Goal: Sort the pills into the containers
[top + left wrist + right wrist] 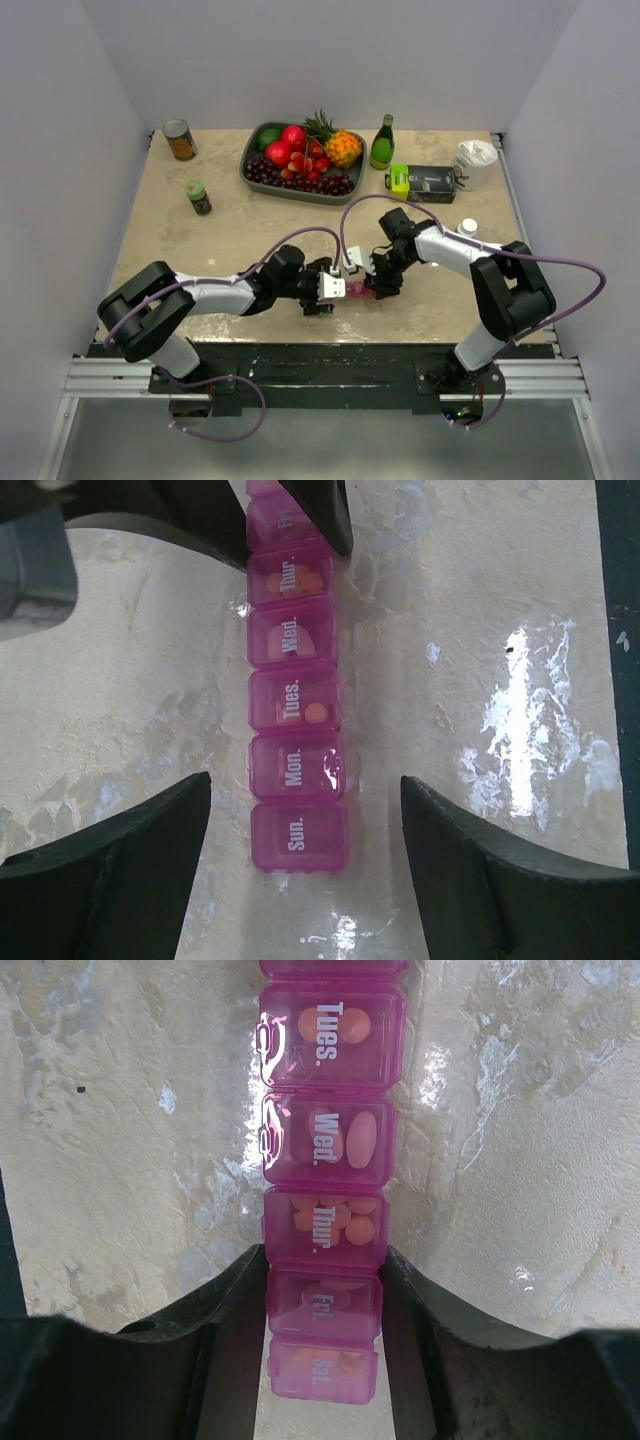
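Observation:
The pink pill organizer (356, 289) lies on the table between my two grippers, its lids shut. In the left wrist view (296, 720) the Sun. and Mon. ends show, with orange pills (316, 712) visible in Tues. to Thur. My left gripper (305, 855) is open and straddles the Sun. end without touching it. My right gripper (323, 1305) is shut on the organizer (325, 1190) at the Fri. compartment, fingers (235, 1320) pressing both sides. Orange pills (345, 1222) fill Thur., with others in Tues., Wed., Fri. and Sat.
A small white bottle (467, 228) stands just behind the right arm. A green-capped bottle (198, 196), a can (180, 139), a fruit tray (300, 160), a green glass bottle (382, 142), a black box (425, 181) and a white cup (475, 160) lie at the back.

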Robot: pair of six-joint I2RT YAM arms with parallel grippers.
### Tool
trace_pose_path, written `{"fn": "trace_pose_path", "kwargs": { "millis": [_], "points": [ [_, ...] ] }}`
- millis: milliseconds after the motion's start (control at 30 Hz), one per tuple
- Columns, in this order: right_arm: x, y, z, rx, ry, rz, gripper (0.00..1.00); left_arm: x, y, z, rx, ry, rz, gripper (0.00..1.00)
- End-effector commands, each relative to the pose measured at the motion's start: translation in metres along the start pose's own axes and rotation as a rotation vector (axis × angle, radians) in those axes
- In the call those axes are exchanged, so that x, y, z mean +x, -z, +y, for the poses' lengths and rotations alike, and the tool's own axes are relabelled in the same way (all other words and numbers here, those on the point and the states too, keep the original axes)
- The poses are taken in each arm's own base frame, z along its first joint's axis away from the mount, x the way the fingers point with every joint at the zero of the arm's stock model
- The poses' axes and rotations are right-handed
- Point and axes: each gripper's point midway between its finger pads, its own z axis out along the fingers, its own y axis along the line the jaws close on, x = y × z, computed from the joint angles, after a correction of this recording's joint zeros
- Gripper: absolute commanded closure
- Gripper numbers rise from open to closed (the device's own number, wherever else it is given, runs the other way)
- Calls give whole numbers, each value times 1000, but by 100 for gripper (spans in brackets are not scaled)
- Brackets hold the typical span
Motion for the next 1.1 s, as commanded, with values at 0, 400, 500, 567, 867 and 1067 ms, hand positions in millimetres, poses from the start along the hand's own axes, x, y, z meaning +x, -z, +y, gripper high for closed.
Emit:
{"fn": "trace_pose_path", "kwargs": {
  "millis": [0, 400, 500, 567, 867, 1067],
  "points": [
    [-10, 2, 0, -22, -7, -42, 72, -24, -8, 22, -98, -91, -46, 20],
    [-10, 3, 0, -21, -19, -44, 75, -12, -25, 23, -145, -81, 40, 41],
    [-10, 2, 0, -19, -21, -41, 75, -13, -26, 22, -145, -78, 39, 48],
    [-10, 2, -1, -17, -21, -43, 75, -14, -27, 22, -143, -74, 37, 53],
    [-8, 1, -3, -3, -26, -34, 76, -19, -25, 16, -110, -10, 26, 91],
    [-5, 1, -6, 18, -25, -24, 77, -28, -17, 22, -88, 109, -34, 91]
  ]
}}
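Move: From the left hand, the Sun./Mon. end of the pink pill organiser lies about 1 cm ahead, 1 cm to the right and 2 cm below, between its open fingers. The right gripper, already pinching Thur./Fri., is roughly 9 cm to the left hand's right and 1 cm ahead; from that right hand the Sun./Mon. end is some 8 cm left, about level. The white-capped bottle stands around 17 cm right and 12 cm ahead of the right hand. The left hand eases down, right and a little forward, about 2.5 cm in all and turning by less than 10 degrees, so that its fingers come down on either side of the organiser's Sun./Mon. end, then it stops there and finishes closing to pinch both long sides near the Sun./Mon. seam, the gripper effort rising as it takes hold. The right hand stays in place throughout and keeps its pinch around Thur./Fri., steadying the strip. ##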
